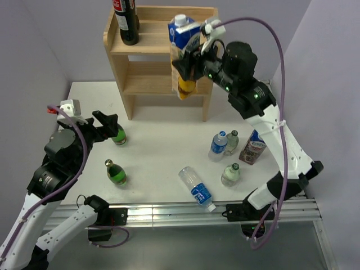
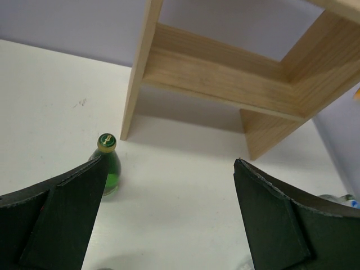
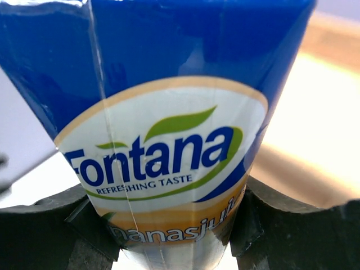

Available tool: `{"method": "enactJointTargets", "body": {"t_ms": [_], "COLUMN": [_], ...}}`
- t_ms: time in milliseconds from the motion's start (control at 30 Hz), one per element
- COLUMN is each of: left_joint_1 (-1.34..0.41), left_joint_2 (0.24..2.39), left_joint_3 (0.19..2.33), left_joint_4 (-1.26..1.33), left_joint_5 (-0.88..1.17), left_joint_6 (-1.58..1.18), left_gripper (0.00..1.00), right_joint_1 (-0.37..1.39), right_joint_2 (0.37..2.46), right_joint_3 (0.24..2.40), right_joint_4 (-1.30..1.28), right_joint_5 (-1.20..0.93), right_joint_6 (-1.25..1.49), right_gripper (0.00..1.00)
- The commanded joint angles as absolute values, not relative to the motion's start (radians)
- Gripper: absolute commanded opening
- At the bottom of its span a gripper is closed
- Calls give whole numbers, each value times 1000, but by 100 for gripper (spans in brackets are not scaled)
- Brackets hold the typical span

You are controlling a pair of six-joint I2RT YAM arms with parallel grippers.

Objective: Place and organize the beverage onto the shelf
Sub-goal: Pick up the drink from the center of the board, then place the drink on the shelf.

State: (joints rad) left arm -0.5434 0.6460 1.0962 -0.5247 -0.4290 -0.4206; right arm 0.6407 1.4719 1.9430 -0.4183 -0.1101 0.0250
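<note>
The light wooden shelf (image 1: 135, 67) stands at the back of the table, with a dark cola bottle (image 1: 127, 22) on its top board at the left. My right gripper (image 1: 188, 63) is shut on a blue Fontana juice carton (image 1: 184, 39) and holds it upright in the air in front of the shelf's right side. In the right wrist view the carton (image 3: 169, 112) fills the frame, with the right gripper (image 3: 169, 225) clamping its lower part. My left gripper (image 1: 111, 126) hangs open and empty beside a small green bottle (image 1: 118, 136). That green bottle (image 2: 107, 163) stands by the left finger of my left gripper (image 2: 169, 163), and the shelf (image 2: 225, 73) lies beyond.
A second green bottle (image 1: 116, 173) stands front left. A water bottle (image 1: 196, 188) lies on its side near the front edge. At the right stand a water bottle (image 1: 218, 146), two clear bottles (image 1: 232, 140) (image 1: 230, 174) and a dark red carton (image 1: 252, 147).
</note>
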Motion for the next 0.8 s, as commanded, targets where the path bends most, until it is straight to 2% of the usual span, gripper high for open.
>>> {"method": "enactJointTargets", "body": {"t_ms": [0,167,333,500,633,767], "left_joint_1": [-542,-541,-538,-506,-454,-420], "left_joint_2": [679,709,703,710,719,723], "left_joint_3": [1045,997,947,931,923,916], "left_joint_4": [-499,-497,-483,-466,-457,-457], "left_joint_5": [-459,-442,-378,-301,-246,-215], "left_joint_6": [-385,-397,-413,-410,-405,-403], "left_gripper": [99,100,99,99,99,99], "right_joint_1": [605,548,460,411,400,380], "right_joint_2": [1509,1655,1681,1766,1738,1755], "right_joint_3": [2215,2482,2474,2599,2514,2539], "right_joint_4": [-173,-201,-36,-8,57,37], "right_joint_5": [-60,-63,-77,-92,-89,-113], "right_joint_6": [-26,-18,33,64,64,95], "right_gripper": [40,39,38,38,38,37]}}
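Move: Ahead of the right hand, which already holds the juice carton, the free right end of the top board lies about 24 cm out, 6 cm right and 7 cm lower; the cola bottle stands 21 cm ahead, 21 cm left, 5 cm higher. From the empty left hand, the far green bottle is some 12 cm ahead, 6 cm left, 29 cm below; the near green bottle is 7 cm back, 4 cm left, equally low. Carrying the pinched carton towards the top board's right end, the right hand goes about 12 cm forward, rising 5 cm early on, then edging 6 cm right while turning some 15 degrees clockwise and slowing almost to a stop. The open left hand sinks about 9 cm towards the far green bottle, slightly forward, its fingers tipping some 10 degrees downward. ##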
